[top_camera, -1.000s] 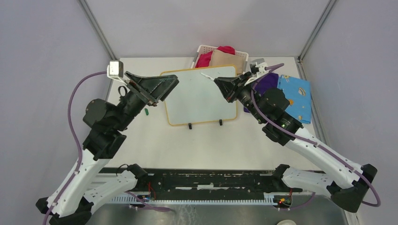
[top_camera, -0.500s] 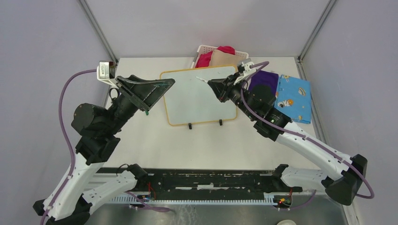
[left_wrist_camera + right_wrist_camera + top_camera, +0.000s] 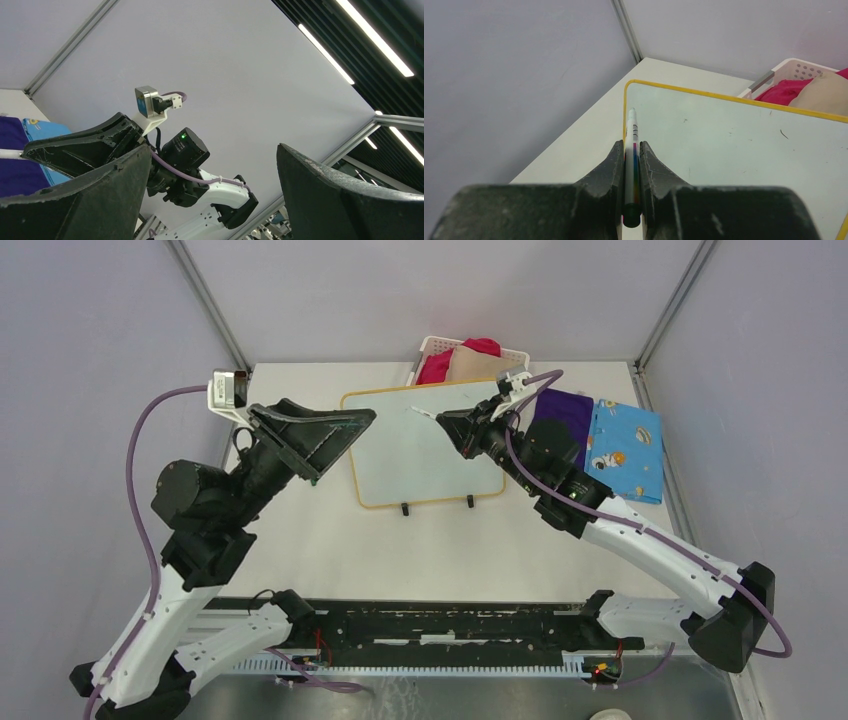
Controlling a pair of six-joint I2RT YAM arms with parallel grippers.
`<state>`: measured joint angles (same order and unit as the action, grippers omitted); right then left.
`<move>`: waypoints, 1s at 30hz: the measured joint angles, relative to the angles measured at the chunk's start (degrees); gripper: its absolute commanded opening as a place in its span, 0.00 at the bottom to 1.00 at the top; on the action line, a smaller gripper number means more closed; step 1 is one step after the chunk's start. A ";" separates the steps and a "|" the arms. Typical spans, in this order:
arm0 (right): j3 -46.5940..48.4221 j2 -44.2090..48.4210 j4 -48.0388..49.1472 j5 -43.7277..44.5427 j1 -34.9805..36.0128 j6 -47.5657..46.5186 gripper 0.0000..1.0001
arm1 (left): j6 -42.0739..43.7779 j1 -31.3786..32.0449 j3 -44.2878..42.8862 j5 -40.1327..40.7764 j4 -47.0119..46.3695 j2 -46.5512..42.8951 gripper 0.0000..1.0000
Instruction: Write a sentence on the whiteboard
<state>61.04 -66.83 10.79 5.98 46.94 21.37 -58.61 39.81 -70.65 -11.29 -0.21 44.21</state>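
Observation:
The whiteboard (image 3: pixel 420 460), white with a thin yellow frame, lies on the table between both arms. No sentence is in view on its face (image 3: pixel 734 145), only a few tiny dark specks. My right gripper (image 3: pixel 447 422) hovers over the board's upper right part and is shut on a white marker (image 3: pixel 425 414). In the right wrist view the marker (image 3: pixel 632 135) is pinched between the fingers of that gripper (image 3: pixel 632 150). Its tip points toward the board's far left corner, and I cannot tell whether it touches. My left gripper (image 3: pixel 345 445) is raised at the board's left edge. It is wide open and empty (image 3: pixel 212 149).
A white slotted basket (image 3: pixel 432 345) with red and tan cloth stands behind the board. A purple cloth (image 3: pixel 560 415) and a blue patterned cloth (image 3: pixel 625 450) lie to the right. Grey walls close in the table on three sides.
My right gripper has carried the marker leftward over the board. The left arm rose and turned a little at first and has since barely moved. Neither grip has changed.

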 measured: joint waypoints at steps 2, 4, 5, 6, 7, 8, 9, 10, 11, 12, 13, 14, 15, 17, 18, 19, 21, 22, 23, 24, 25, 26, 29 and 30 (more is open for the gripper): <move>0.00 0.00 0.04 0.00 0.00 0.00 0.00 | 0.02 0.09 0.09 -0.37 -0.28 0.02 1.00; 0.00 0.00 0.07 -0.02 0.00 -0.04 0.00 | 0.28 0.11 0.31 -1.11 -0.87 0.00 1.00; 0.00 0.00 0.07 -0.04 0.00 -0.09 0.00 | 1.16 0.15 0.50 -1.27 -1.07 -0.09 1.00; 0.00 0.00 0.07 -0.07 0.00 -0.15 0.00 | 2.47 0.20 0.81 -1.27 -1.09 -0.22 1.00; 0.00 0.02 0.04 -0.04 0.00 -0.28 0.00 | 4.24 0.20 1.09 -1.01 -0.55 -0.44 1.00; 0.00 0.02 -0.02 0.04 0.07 -0.55 0.00 | 6.14 0.20 1.31 -0.42 0.46 -0.72 1.00; 0.00 0.04 -0.26 0.26 0.33 -1.14 0.00 | 8.76 0.20 1.64 1.01 2.36 -1.22 1.00; 0.00 0.13 -0.85 0.72 0.61 -2.05 0.00 | 10.73 0.20 1.88 2.40 4.11 -1.64 1.00; 0.00 0.28 -1.57 1.55 1.11 -2.95 0.00 | 13.62 0.20 2.10 5.01 6.62 -2.14 1.00; 0.00 0.52 -2.71 2.78 1.95 -4.24 0.00 | 16.37 0.20 2.38 7.74 9.31 -2.67 1.00; 0.00 0.74 -3.50 3.76 2.73 -5.31 0.00 | 19.26 0.20 2.78 11.30 12.00 -3.13 1.00; 0.02 1.05 -4.61 5.18 3.82 -6.67 0.00 | 21.38 0.20 3.19 14.16 13.97 -3.48 1.00; 0.02 1.42 -5.90 6.80 5.18 -8.17 0.00 | 24.02 0.20 3.96 17.73 16.15 -3.87 1.00; 0.04 2.05 -7.91 9.79 7.43 -10.88 0.00 | 28.57 0.20 6.01 23.98 20.04 -4.57 1.00; 0.11 2.38 -9.03 11.23 8.50 -12.07 0.00 | 30.25 0.20 7.02 26.69 21.59 -4.81 1.00; 0.11 2.69 -10.23 12.83 9.64 -13.38 0.00 | 32.26 0.20 8.55 29.83 23.34 -5.11 1.00; 0.11 3.15 -12.24 15.39 11.26 -15.34 0.00 | 35.69 0.20 11.26 34.56 25.51 -5.57 1.00; 0.09 3.28 -13.22 16.79 12.11 -16.31 0.00 | 37.16 0.20 12.63 36.13 26.03 -5.75 1.00; 0.00 3.37 -13.79 17.75 12.61 -17.00 0.00 | 38.58 0.20 13.94 37.24 26.23 -5.95 1.00; -0.22 3.50 -14.23 18.64 13.05 -17.55 0.00 | 40.11 0.20 15.74 38.36 26.03 -6.25 1.00; -0.96 3.80 -14.36 19.54 13.44 -18.16 0.00 | 41.55 0.20 17.59 39.30 25.81 -6.51 1.00; -1.84 4.22 -14.58 20.11 13.68 -18.56 0.00 | 42.99 0.20 19.34 40.02 25.33 -6.67 1.00; -5.68 5.79 -14.88 21.29 13.97 -19.41 0.00 | 46.95 0.20 23.91 42.03 23.39 -6.34 1.00; -6.93 6.25 -14.84 21.42 13.99 -19.61 0.00 | 48.04 0.20 24.94 42.95 22.86 -5.70 1.00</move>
<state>54.11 -60.58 -4.05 27.40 60.93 1.76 -10.57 40.01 -45.71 31.66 22.65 38.50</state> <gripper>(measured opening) 0.164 0.994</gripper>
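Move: The whiteboard's middle lies about 20 cm ahead of the right hand, 3 cm to its left and 36 cm below. At table level too, the right black clip is some 4 cm ahead and 8 cm right of that hand, the green cap about 8 cm ahead and 30 cm left. From the left hand, the whiteboard is about 34 cm ahead, 7 cm right and 54 cm below; the cap 22 cm ahead, 20 cm left and as low. The uncapped marker, still pinched in the right fingers, is lowered some 8 cm towards the whiteboard, drawing back about 4 cm and a little right as the wrist rolls and dips its tip. The empty, wide-open left hand sinks fast by about 28 cm, also going forward and left, swinging from pointing rightward and up to forward and slightly down. ##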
